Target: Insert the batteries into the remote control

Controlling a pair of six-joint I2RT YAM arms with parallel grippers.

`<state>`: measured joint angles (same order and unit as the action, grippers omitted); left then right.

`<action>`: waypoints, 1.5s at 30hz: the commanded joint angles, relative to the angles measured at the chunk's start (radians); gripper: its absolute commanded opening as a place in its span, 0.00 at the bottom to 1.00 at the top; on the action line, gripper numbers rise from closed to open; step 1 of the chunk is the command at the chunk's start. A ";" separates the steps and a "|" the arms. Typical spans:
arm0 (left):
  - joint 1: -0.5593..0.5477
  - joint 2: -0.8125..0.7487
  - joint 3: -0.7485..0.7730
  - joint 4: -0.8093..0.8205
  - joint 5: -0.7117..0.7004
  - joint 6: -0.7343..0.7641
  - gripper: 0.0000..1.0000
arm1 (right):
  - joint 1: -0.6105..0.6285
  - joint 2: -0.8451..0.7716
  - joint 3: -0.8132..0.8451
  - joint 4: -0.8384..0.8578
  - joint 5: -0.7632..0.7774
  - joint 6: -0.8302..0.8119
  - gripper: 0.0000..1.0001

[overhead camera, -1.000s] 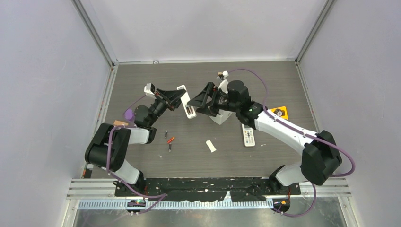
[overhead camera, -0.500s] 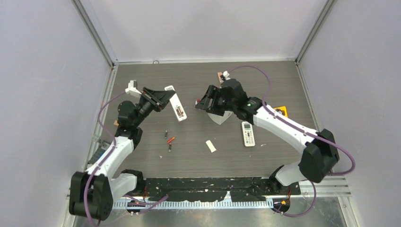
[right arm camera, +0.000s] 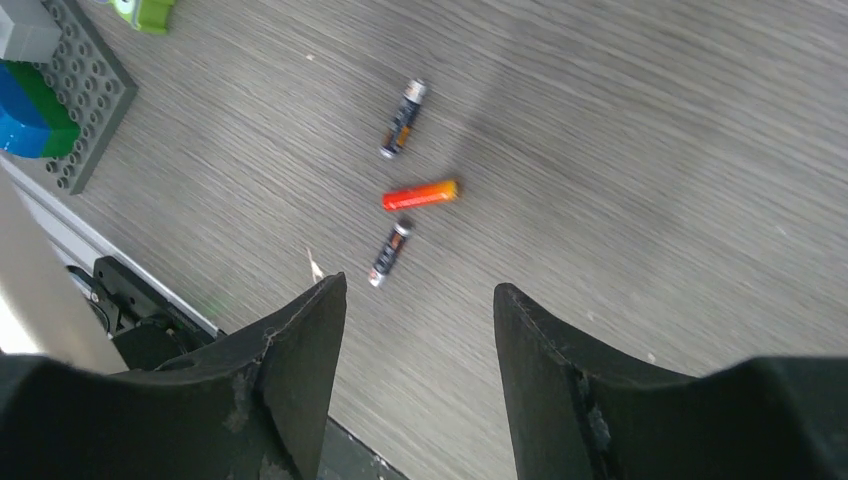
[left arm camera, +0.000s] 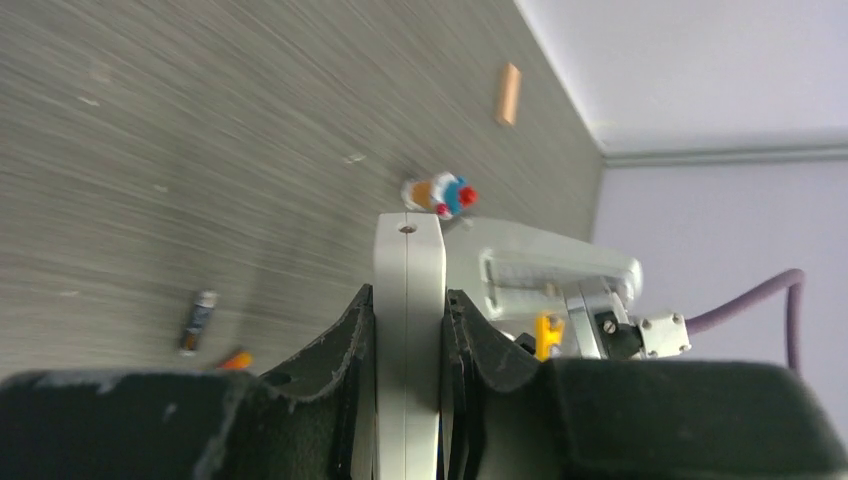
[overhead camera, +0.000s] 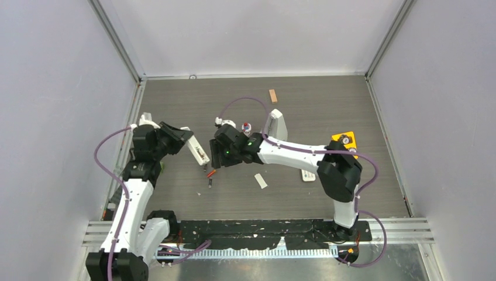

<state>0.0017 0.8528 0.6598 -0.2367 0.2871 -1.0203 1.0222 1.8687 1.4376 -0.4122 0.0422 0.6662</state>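
The remote control (overhead camera: 198,151), a slim white bar, is held off the table at the left, with my left gripper (overhead camera: 186,140) shut on it. In the left wrist view the remote control (left arm camera: 408,290) stands edge-on, and my left gripper (left arm camera: 408,298) clamps it from both sides. Three batteries lie just below it: one dark (overhead camera: 205,167), one orange (overhead camera: 212,173), one dark (overhead camera: 210,183). My right gripper (overhead camera: 217,159) hovers above them, open and empty. The right wrist view looks down between the open right gripper (right arm camera: 420,285) at the batteries (right arm camera: 403,118), (right arm camera: 420,194), (right arm camera: 390,252).
A small white cover (overhead camera: 260,181) lies right of the batteries. A grey metronome (overhead camera: 276,124), a colourful toy (overhead camera: 246,126) and a wooden block (overhead camera: 272,95) sit further back. A shorter white remote (overhead camera: 308,174) and an orange item (overhead camera: 345,139) are on the right. A grey brick baseplate (right arm camera: 85,95) is on the table by its left edge.
My left arm has drawn the remote control back to the left and lower. My right arm has swung left from the metronome to above the batteries, its jaws narrowing somewhat.
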 commanded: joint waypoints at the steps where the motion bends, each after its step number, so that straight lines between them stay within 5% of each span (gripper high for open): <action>1: 0.032 -0.071 0.101 -0.228 -0.210 0.169 0.00 | 0.014 0.061 0.087 0.102 0.025 -0.027 0.60; 8: 0.034 -0.141 0.146 -0.352 -0.443 0.288 0.00 | 0.044 0.170 0.166 0.135 0.052 -0.021 0.56; 28: 0.033 -0.170 0.129 -0.383 -0.470 0.323 0.00 | 0.124 0.446 0.494 -0.131 0.311 -0.029 0.54; 41: 0.034 -0.159 0.096 -0.326 -0.422 0.320 0.00 | 0.119 0.539 0.591 -0.231 0.340 -0.003 0.23; 45: 0.034 -0.149 0.074 -0.225 -0.276 0.359 0.00 | 0.100 0.517 0.557 -0.233 0.354 -0.022 0.08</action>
<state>0.0288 0.6975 0.7509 -0.6086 -0.1253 -0.7074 1.1378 2.3936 1.9934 -0.6079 0.3470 0.6525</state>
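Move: The battery aimed at, the farthest out of three, lies some 8 cm to the right hand's left, 3 cm ahead and 9 cm below. The orange battery is about 3 cm nearer and 3 cm to the right of it, the other dark one 7 cm nearer and 2 cm to its right. The remote, already held by the left gripper, hangs roughly 9 cm left, 5 ahead and 4 above the right hand. From the left hand the target is about 7 cm back, 6 right and 18 below. The farthest dark battery is reached by the right hand, which travels about 8 cm left and a little forward while sinking, then goes nearly straight down for 8 cm in all, tilting some 15 degrees; only near the table do its half-open fingers close to pinch it. Meanwhile the left hand keeps the remote and carries it leftward and back from the batteries, rolling its left side up nearly 30 degrees, then all but stops. ##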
